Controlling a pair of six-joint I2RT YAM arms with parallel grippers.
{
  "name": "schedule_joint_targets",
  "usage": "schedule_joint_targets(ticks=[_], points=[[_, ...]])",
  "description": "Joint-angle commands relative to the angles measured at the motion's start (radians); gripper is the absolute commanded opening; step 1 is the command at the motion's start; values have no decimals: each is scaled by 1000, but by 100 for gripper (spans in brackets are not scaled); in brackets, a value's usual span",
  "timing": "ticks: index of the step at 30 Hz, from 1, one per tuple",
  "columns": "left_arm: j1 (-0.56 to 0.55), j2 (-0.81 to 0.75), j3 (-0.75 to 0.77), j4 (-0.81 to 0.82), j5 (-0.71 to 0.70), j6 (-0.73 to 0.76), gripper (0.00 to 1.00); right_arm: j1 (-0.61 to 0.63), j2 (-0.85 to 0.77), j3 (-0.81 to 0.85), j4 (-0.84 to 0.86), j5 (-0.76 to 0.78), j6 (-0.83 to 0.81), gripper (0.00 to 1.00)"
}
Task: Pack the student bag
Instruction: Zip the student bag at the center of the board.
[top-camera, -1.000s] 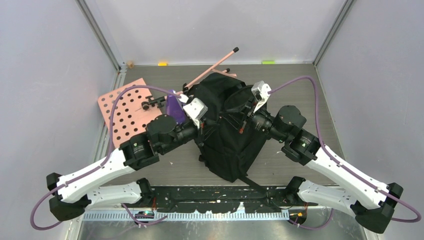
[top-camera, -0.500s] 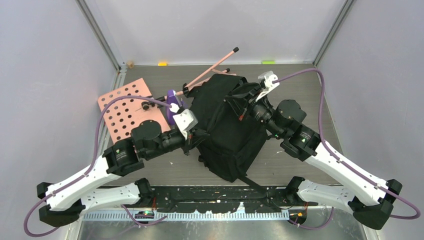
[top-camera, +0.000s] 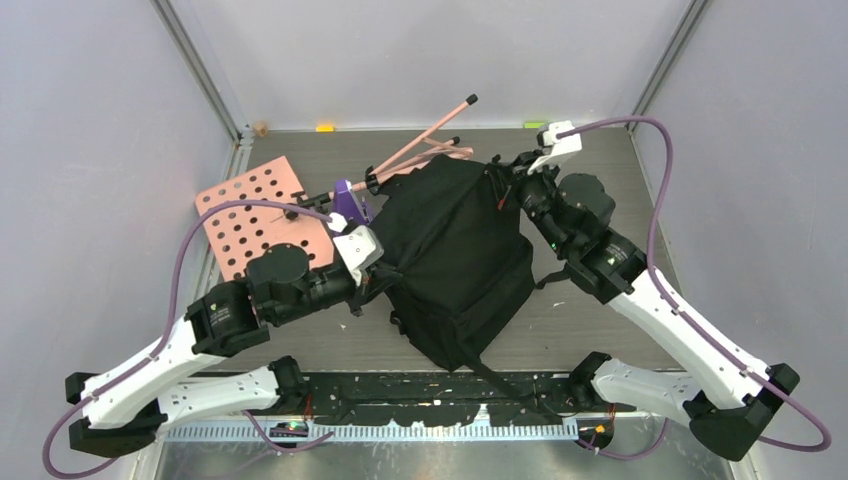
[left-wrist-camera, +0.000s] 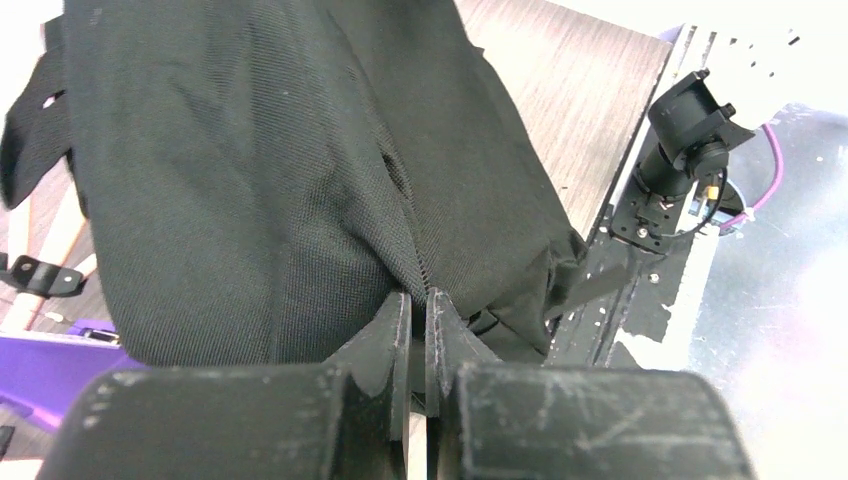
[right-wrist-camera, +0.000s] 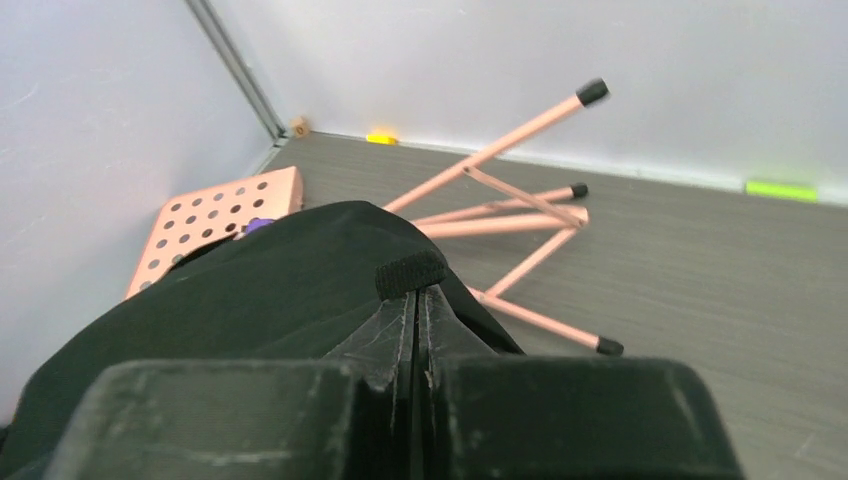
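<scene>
The student bag (top-camera: 455, 255), a large black fabric backpack, lies in the middle of the table, stretched between both arms. My left gripper (top-camera: 372, 283) is at its left side. In the left wrist view that gripper (left-wrist-camera: 418, 298) is shut on a fold of the bag's fabric (left-wrist-camera: 250, 170). At the bag's far right corner is my right gripper (top-camera: 503, 178). The right wrist view shows this gripper (right-wrist-camera: 416, 295) shut on the bag's edge just under a black webbing loop (right-wrist-camera: 410, 272), with the bag (right-wrist-camera: 250, 290) sloping away to the left.
A pink board with round holes (top-camera: 255, 215) lies left of the bag, with a purple object (top-camera: 347, 200) at its edge. A pink stand with thin black-tipped legs (top-camera: 425, 140) lies behind the bag. Grey walls close in on three sides.
The left arm has drawn back to the left and nearer, the right gripper has gone up toward the back right. The bag between them has been pulled out flatter.
</scene>
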Motion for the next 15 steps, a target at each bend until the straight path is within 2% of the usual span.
schedule_joint_targets(ticks=[1,5,8,9,12,13,15], points=[[-11,-25,75,-119,-15,35,0,-198,-7,35,-34,55,70,0],[-11,34,144,-132,-27,74,0,-289,-17,2,-38,-21,147,0],[-11,108,223,-145,-27,93,2,-298,-27,-12,-38,-66,176,0],[-11,133,255,-146,-27,96,14,-298,-30,-16,-39,-74,181,0],[-11,205,354,-137,3,111,65,-298,-39,-22,-37,-116,204,0],[-11,227,383,-135,13,123,76,-298,-40,-22,-38,-125,213,1],[-11,274,447,-137,14,150,85,-298,-42,-24,-35,-144,224,0]])
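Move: The right hand already pinches a black tab at the student bag's top; the bag's middle lies about 19 cm back, 6 cm to its left and some 18 cm below. The pink stand is roughly 14 cm ahead, 10 cm left and 32 cm below. The left hand still grips the bag's lower left edge, with the bag's middle about 16 cm right, 3 cm ahead and 14 cm below; the purple holder is 17 cm ahead, 12 cm left and 25 cm below. Rightward goes the right hand, about 6 cm, also forward and down some 3 cm each, quick at first and then easing, its fingers still shut on the black tab and tipping down about 10 degrees. The left hand creeps forward and up, opens wide late on to let go of the bag's edge, and rises away, about 4 cm in all, drifting slightly right. ##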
